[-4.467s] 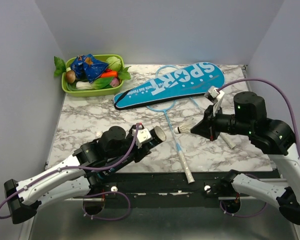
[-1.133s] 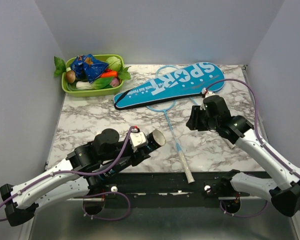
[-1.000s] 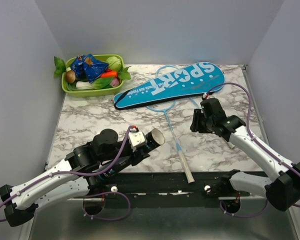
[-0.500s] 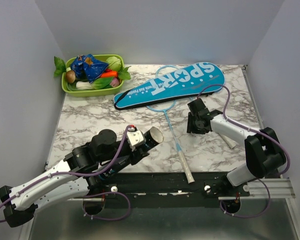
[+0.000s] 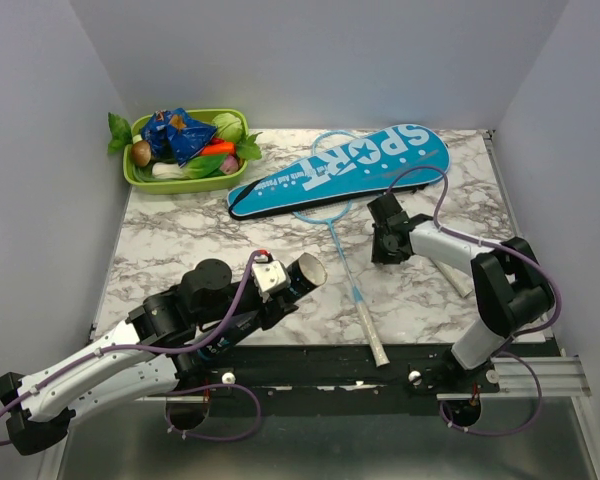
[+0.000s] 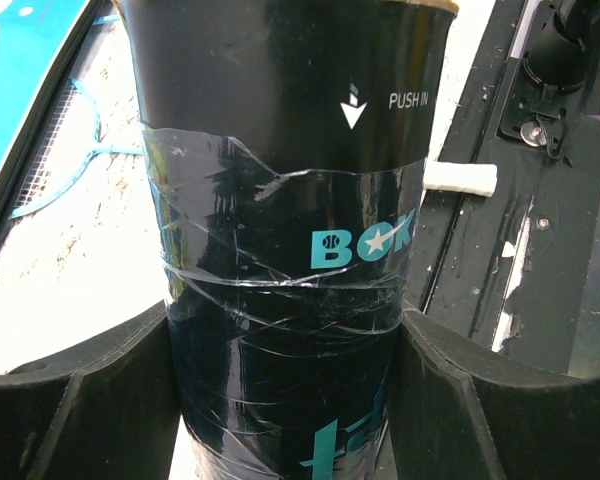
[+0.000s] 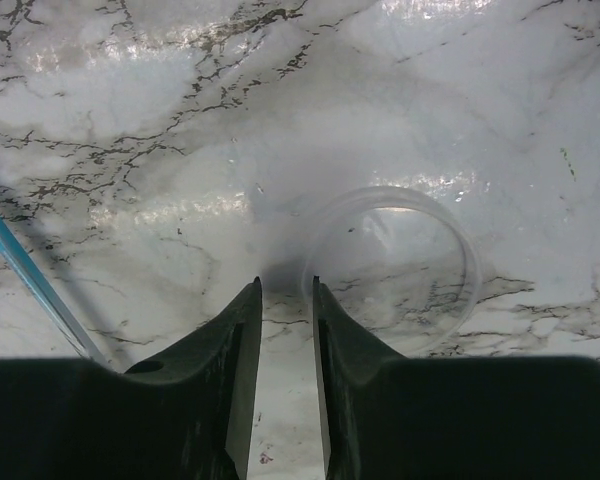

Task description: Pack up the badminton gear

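Note:
My left gripper (image 5: 280, 285) (image 6: 285, 320) is shut on the dark tube (image 5: 300, 274) (image 6: 280, 200), which lies tilted with its open mouth toward the rackets. My right gripper (image 5: 382, 256) (image 7: 286, 283) is down at the marble top, jaws a narrow gap apart with nothing held. A clear round lid (image 7: 392, 192) lies flat there, its left rim at my right fingertip (image 7: 316, 290). One light-blue racket (image 5: 346, 264) lies mid-table, its shaft (image 7: 20, 270) left of my fingers. The second racket's white butt (image 5: 458, 282) shows under my right arm. The blue "SPORT" cover (image 5: 340, 170) lies behind.
A green tray of toy vegetables (image 5: 185, 150) stands at the back left corner. The black base rail (image 5: 310, 365) runs along the near edge. Grey walls close in the table on three sides.
My right arm has stretched forward and dropped to the table left of where it was, and its jaws have widened. My left gripper has kept still with the tube.

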{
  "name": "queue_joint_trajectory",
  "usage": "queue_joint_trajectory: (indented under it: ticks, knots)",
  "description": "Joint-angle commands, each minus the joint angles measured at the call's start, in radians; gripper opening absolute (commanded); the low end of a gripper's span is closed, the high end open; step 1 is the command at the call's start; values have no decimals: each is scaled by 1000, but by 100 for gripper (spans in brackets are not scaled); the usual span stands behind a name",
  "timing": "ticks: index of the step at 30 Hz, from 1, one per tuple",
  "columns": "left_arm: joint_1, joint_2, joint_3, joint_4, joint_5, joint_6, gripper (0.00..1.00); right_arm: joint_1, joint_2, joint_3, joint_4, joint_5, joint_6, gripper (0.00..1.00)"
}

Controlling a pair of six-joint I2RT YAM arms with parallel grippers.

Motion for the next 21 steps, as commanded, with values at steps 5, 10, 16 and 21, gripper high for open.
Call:
queue_joint_trajectory:
  ticks: [5,10,16,21]
  knots:
    - [1,-12,18,38,-17,-4,0,-6,34,27,15,40,-8,19]
    - [1,-12,18,40,-13,-4,0,-6,31,29,15,32,-14,10]
    - [1,-6,18,40,-13,-4,0,-6,-9,34,-3,33,-28,1]
    - [1,3,18,40,2,-2,0,-6,-104,60,-51,7,-43,1]
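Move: The clear lid lies flat on the marble with its middle about 4 cm to the right of the right hand, level with it and 1 cm below, its left rim already between the open fingertips. The near racket's shaft runs some 10 cm to the hand's left, the far racket's handle is about 17 cm right and 3 cm back, and the blue bag 25 cm ahead and 11 cm left. From the left hand, which holds the tube, the lid is about 28 cm right, 16 cm ahead and 19 cm below. The clear lid's left rim is pinched as the right fingers, already partly closed, shut almost fully on it, pointing steeply down and barely sinking, by half a centimetre. The right hand then stays low until, at the very end, it starts straight up by about 1 cm, the fingers kept shut and the wrist hardly turning. ##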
